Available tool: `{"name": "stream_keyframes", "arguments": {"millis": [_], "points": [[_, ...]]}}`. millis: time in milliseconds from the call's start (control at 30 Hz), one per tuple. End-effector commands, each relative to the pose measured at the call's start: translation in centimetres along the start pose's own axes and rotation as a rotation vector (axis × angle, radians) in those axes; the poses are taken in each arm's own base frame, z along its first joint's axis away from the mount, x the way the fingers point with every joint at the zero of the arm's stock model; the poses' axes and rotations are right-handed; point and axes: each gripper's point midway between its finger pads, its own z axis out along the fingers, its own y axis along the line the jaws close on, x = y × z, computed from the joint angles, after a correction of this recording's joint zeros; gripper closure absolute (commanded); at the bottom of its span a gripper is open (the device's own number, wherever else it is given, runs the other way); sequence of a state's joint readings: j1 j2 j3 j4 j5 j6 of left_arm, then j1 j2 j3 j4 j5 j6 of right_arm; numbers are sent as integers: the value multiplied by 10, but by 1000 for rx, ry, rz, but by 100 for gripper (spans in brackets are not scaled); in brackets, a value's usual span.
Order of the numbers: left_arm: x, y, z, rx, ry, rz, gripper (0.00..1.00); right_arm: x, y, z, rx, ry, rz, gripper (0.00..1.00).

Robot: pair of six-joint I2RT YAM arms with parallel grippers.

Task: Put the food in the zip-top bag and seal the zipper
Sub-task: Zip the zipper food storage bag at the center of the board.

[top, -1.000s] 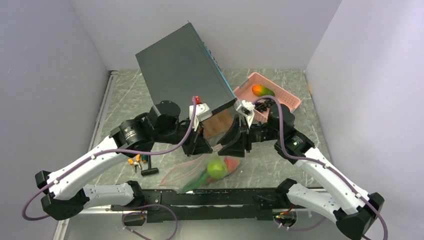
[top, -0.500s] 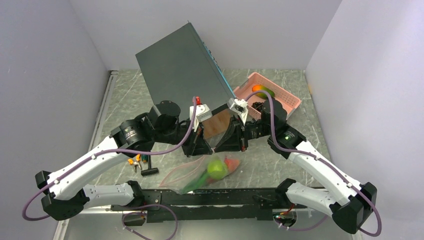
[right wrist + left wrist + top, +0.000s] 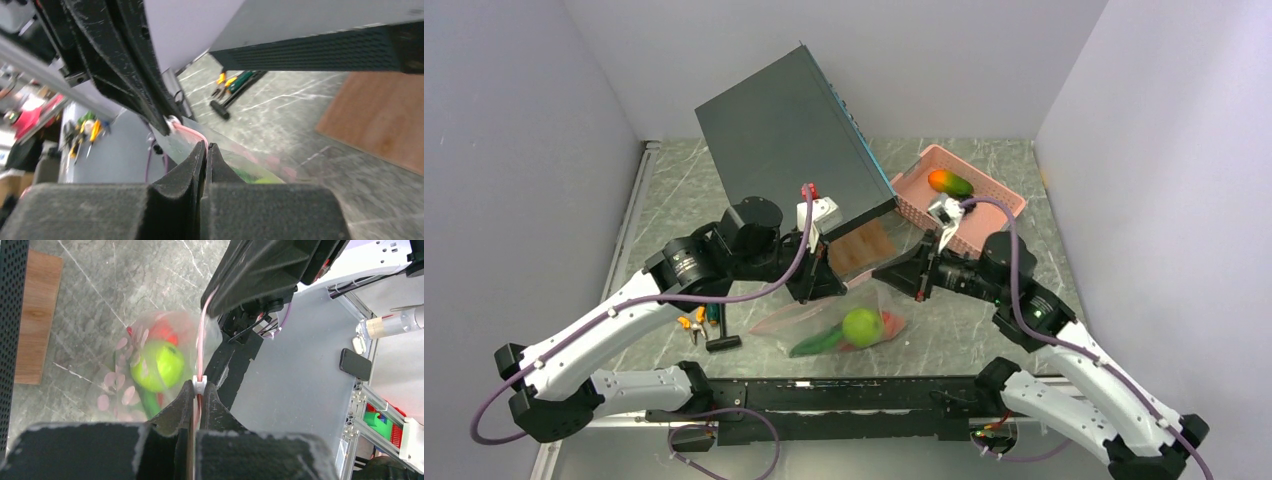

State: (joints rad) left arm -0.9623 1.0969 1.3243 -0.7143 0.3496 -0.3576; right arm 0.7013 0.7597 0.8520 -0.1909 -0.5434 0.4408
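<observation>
The zip-top bag (image 3: 839, 318) hangs between my two grippers just above the table. A lime-green round fruit (image 3: 861, 326), a green pod (image 3: 817, 344) and red pieces (image 3: 890, 324) lie inside it. My left gripper (image 3: 200, 386) is shut on the zipper (image 3: 201, 340) at its small white slider. My right gripper (image 3: 206, 146) is shut on the same pink strip, a short way along from the left one. From above, the left gripper (image 3: 830, 288) and right gripper (image 3: 886, 280) face each other across the bag's mouth. The orange-green mango (image 3: 949, 182) lies in the basket. A few dark grapes show.
The pink perforated basket (image 3: 994, 196) stands at the back right. A big dark box (image 3: 789, 140) leans over a wooden board (image 3: 864, 246) behind the grippers. Small orange-and-black hand tools (image 3: 701, 322) lie left of the bag, near the front rail (image 3: 844, 390).
My right gripper has shut on the pink strip and moved toward the back of the table. The bag has shifted slightly and its mouth is pulled straighter. The left gripper stayed shut.
</observation>
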Motion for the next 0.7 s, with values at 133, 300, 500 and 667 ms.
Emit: {"name": "stream_keyframes", "arguments": {"millis": [133,300,500,667], "points": [[10,-2,-16,3,28,-9,100,-34,-54,-43,396,-275,41,100],[17,-3,-23,6,33,3,100,-35,-61,-55,460,-316,59,100],[29,2,-30,-11,29,10,100,-37,-59,-64,464,-352,53,100],[38,15,-35,-75,28,24,100,-44,-65,-84,546,-415,65,100]]}}
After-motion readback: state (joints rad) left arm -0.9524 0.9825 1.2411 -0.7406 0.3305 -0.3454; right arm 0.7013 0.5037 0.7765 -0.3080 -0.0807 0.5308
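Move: The left hand pinches the white slider at its fingertips. The slider is about 5 cm left of the right hand, 3 cm back and level; the right hand grips the zipper strip. In the hanging bag, roughly 20 cm below both hands, the green apple lies some 6 cm ahead of the left hand and 3 cm to its right, with a long green vegetable about 9 cm left of the apple and red food about 5 cm to its right. Zipper still pinched, the right hand pulls about 7 cm right, turning clockwise; the left goes 3 cm left. ##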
